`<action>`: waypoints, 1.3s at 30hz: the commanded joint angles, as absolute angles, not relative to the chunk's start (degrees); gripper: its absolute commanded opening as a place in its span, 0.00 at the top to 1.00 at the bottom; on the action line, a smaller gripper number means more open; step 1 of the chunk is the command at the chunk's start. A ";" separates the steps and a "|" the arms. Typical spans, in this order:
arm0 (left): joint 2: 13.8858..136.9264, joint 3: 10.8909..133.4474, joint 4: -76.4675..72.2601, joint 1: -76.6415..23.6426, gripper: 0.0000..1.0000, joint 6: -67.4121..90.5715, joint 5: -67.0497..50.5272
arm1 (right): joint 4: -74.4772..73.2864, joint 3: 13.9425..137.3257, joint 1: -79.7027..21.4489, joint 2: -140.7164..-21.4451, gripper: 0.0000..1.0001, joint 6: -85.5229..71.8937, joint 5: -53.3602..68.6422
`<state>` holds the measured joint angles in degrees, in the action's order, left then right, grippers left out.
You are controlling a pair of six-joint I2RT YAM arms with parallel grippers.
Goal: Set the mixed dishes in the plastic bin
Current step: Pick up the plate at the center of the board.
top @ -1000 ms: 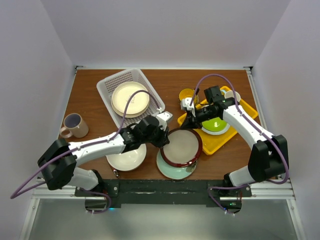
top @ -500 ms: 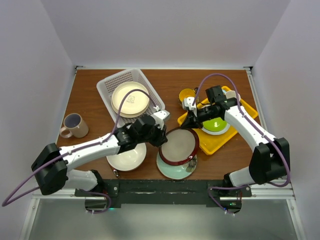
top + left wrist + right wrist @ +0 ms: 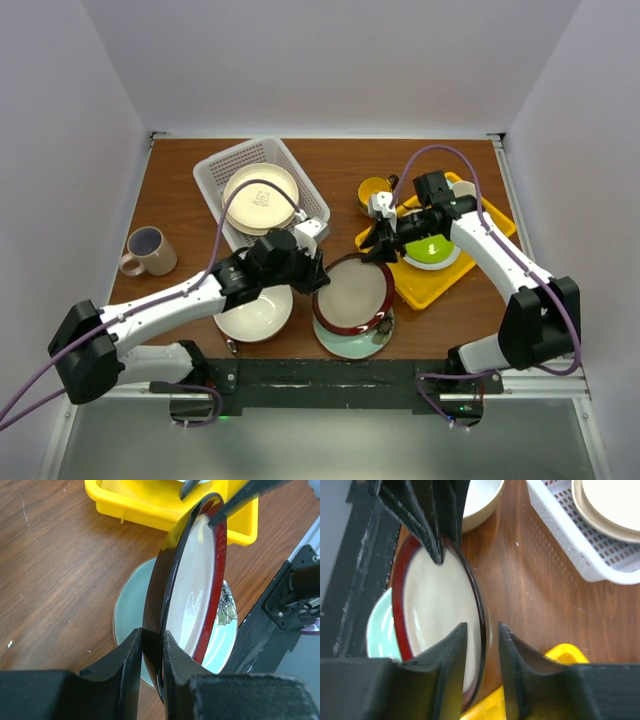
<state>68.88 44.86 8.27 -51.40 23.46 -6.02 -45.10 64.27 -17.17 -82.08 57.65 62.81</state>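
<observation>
The dark red-rimmed bowl [image 3: 352, 295] hangs tilted above a pale teal plate [image 3: 350, 340]. My left gripper [image 3: 318, 275] is shut on its near-left rim; the wrist view shows both fingers pinching the bowl [image 3: 195, 580]. My right gripper [image 3: 375, 248] stands open, its fingers straddling the far rim of the bowl [image 3: 440, 610] with a gap beside the rim. The white plastic bin [image 3: 225, 165] at the back left holds a cream plate [image 3: 260, 197]. A large cream bowl [image 3: 253, 312], a pinkish mug [image 3: 148, 250] and a yellow mug [image 3: 375, 190] stand on the table.
A yellow tray [image 3: 410, 285] at the right carries a lime-green plate [image 3: 430, 250] and a white cup [image 3: 463, 190]. The tray's corner [image 3: 565, 652] lies just under my right fingers. The bin's corner [image 3: 570, 540] is close by.
My right gripper has opened off the bowl's far rim. The left arm, still holding the bowl, has shifted slightly left.
</observation>
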 commanded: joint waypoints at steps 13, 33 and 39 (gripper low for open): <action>58.45 45.44 -0.09 -41.14 1.00 28.04 -16.26 | -36.40 61.26 -8.97 -71.81 0.08 48.79 75.05; 51.50 49.92 5.63 -26.99 1.00 28.74 -14.33 | -29.00 58.45 -3.87 -67.32 0.04 41.31 76.38; 51.50 50.54 3.00 -20.66 1.00 31.37 -15.73 | -28.92 58.27 -3.69 -67.33 0.04 41.31 76.46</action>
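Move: The left hand pinches the left rim of the red-rimmed plate. The plastic bin's middle lies about 25 cm ahead, 14 cm left and 10 cm below it; the white bowl is some 16 cm left and 1 cm ahead, and the flowered plate 3 cm back and 8 cm right, some 12 cm lower. From the right hand, the bin is about 21 cm ahead and 26 cm left, and the yellow tray 11 cm ahead and 15 cm right. Keeping its pinch on the red-rimmed plate's rim, the left hand carries the plate alone about 12 cm left, 7 cm forward and 7 cm up, away from over the flowered plate and towards the plastic bin, gathering speed leftward late on while the wrist turns some 20 degrees counter-clockwise. The right hand, its fingers already parting around the opposite rim, spreads them wide to let go and backs off upward about 8 cm and right 4 cm towards the yellow tray, then comes to a halt. ##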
